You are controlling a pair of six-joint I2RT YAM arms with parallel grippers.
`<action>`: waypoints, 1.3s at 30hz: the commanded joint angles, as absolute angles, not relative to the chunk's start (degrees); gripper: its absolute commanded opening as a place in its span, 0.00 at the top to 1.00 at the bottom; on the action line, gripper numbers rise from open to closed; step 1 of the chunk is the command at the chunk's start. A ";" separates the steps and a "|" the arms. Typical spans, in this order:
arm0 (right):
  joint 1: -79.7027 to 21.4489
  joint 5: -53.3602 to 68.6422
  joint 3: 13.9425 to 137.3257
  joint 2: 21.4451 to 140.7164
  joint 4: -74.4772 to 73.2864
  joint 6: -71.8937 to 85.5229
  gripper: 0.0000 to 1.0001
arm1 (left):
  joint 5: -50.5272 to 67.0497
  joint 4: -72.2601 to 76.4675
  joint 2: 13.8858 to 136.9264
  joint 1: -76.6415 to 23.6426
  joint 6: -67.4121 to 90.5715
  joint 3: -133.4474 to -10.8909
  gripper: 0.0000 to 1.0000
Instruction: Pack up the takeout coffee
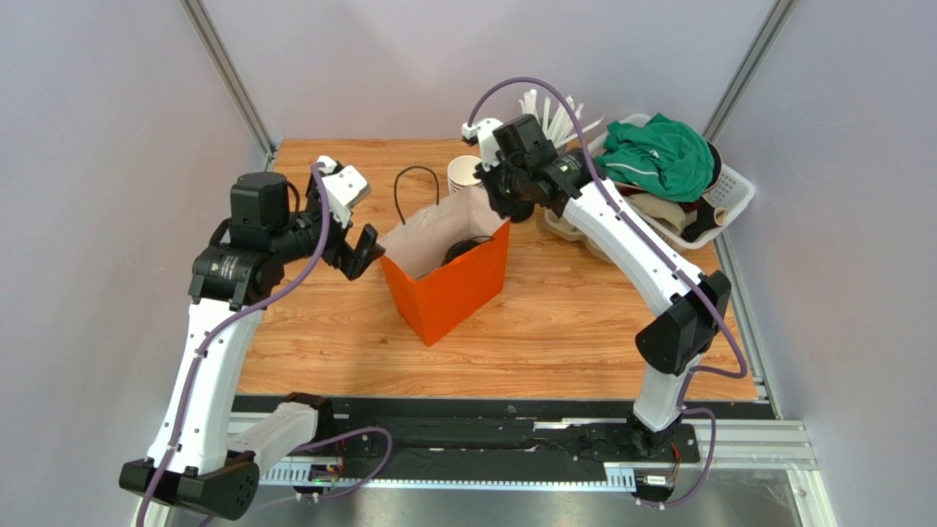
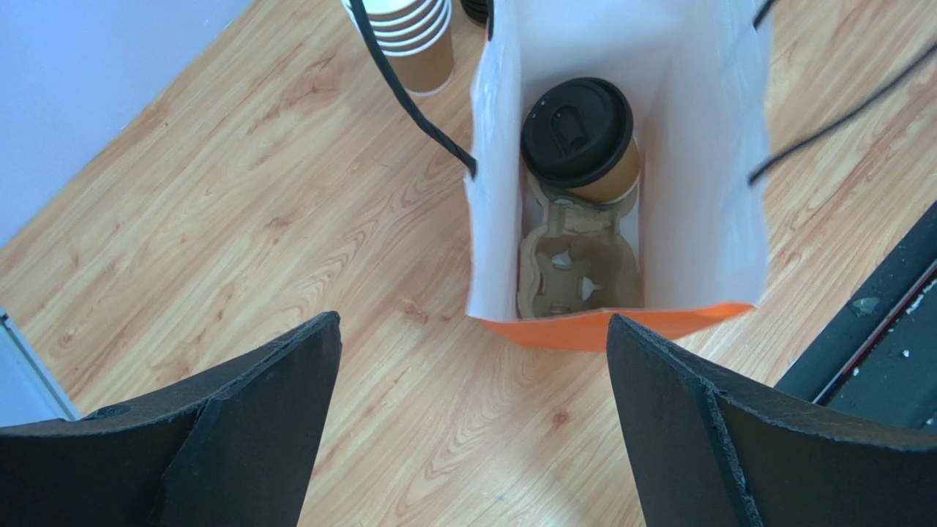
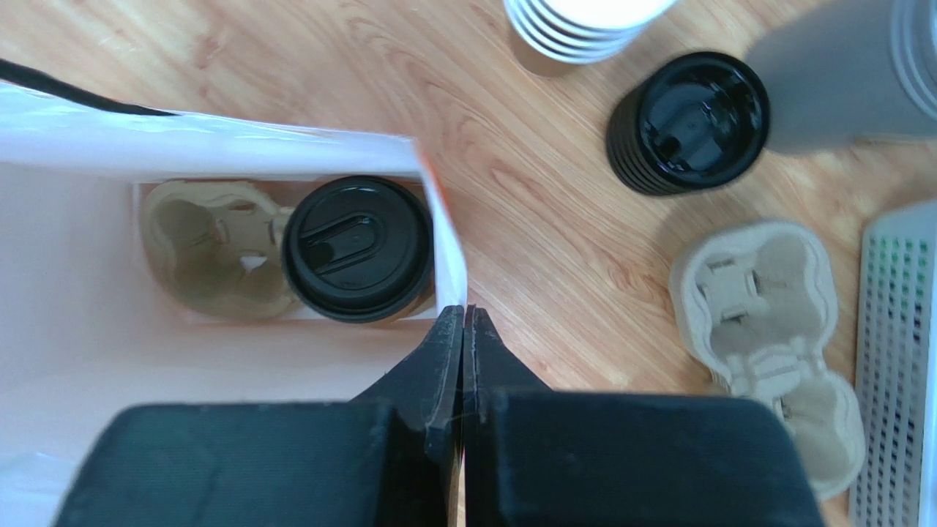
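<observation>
The takeout coffee (image 2: 580, 132), a tan cup with a black lid (image 3: 357, 247), stands inside the orange bag (image 1: 451, 288) in one socket of a cardboard cup carrier (image 2: 577, 269). The carrier's other socket (image 3: 209, 247) holds nothing. My right gripper (image 3: 464, 311) is shut at the bag's far right corner, and the thin bag wall (image 3: 445, 253) runs in between its fingertips. My left gripper (image 2: 473, 318) hangs wide open over bare table just short of the bag's near rim (image 2: 627, 326), touching nothing. From above it sits left of the bag (image 1: 363, 250).
Behind the bag stand a stack of lidless paper cups (image 1: 464, 172) and a stack of black lids (image 3: 687, 121). A spare cardboard carrier (image 3: 770, 329) lies to the right. A white basket (image 1: 731, 192) with green cloth (image 1: 660, 154) fills the back right corner.
</observation>
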State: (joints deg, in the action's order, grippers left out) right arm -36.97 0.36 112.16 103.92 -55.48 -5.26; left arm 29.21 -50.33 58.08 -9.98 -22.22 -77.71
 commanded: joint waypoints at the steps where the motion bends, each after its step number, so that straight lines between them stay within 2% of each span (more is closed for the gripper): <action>1: -31.66 -3.69 110.57 101.16 -53.35 -0.45 1.00 | 29.79 -48.69 58.36 -9.67 -21.80 -77.70 0.01; 8: -26.11 -5.18 107.58 99.14 -50.98 4.30 1.00 | 30.50 -48.60 59.24 -9.67 -21.88 -77.61 0.01; 14: -26.02 -0.79 103.98 95.89 -48.61 4.66 1.00 | 30.67 -48.25 60.03 -9.67 -21.80 -77.43 0.01; 21: -26.10 2.63 105.81 95.54 -48.25 5.18 1.00 | 30.59 -47.99 60.03 -9.67 -21.62 -76.99 0.01; 27: -27.51 0.89 107.93 95.45 -49.30 5.36 1.00 | 30.50 -47.72 60.12 -9.67 -21.53 -76.47 0.01; 39: -27.86 0.09 104.42 93.69 -51.33 4.04 0.99 | 30.24 -47.46 60.21 -9.58 -21.53 -76.20 0.01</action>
State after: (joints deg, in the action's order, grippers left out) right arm -27.73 0.91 104.88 97.36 -51.57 4.47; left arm 29.67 -49.45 60.23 -9.98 -22.17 -76.42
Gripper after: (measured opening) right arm 0.007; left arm 0.990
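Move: The right hand already pinches the right-end rim of the orange bag. The bag's middle is about 10 cm to its left, 4 cm back and 8 cm lower. Down on the table from this hand, the black lid stack is roughly 15 cm ahead and 4 cm right, the paper cup stack 15 cm ahead and 6 cm left, the spare tray 10 cm ahead and 18 cm right. From the idle left hand the bag lies some 8 cm ahead, 13 cm right and 14 cm below. Keeping its shut pinch on the bag's rim, the right hand pulls the bag quickly to the right and forward, about 10 cm towards the side of the spare tray, sinking slightly and turning some 20 degrees clockwise as it goes. It then eases back to the left about 3 cm and a little back while rising some 2.5 cm, its wrist rolling slightly left side up, and all but stops with the fingers still closed on the rim. ##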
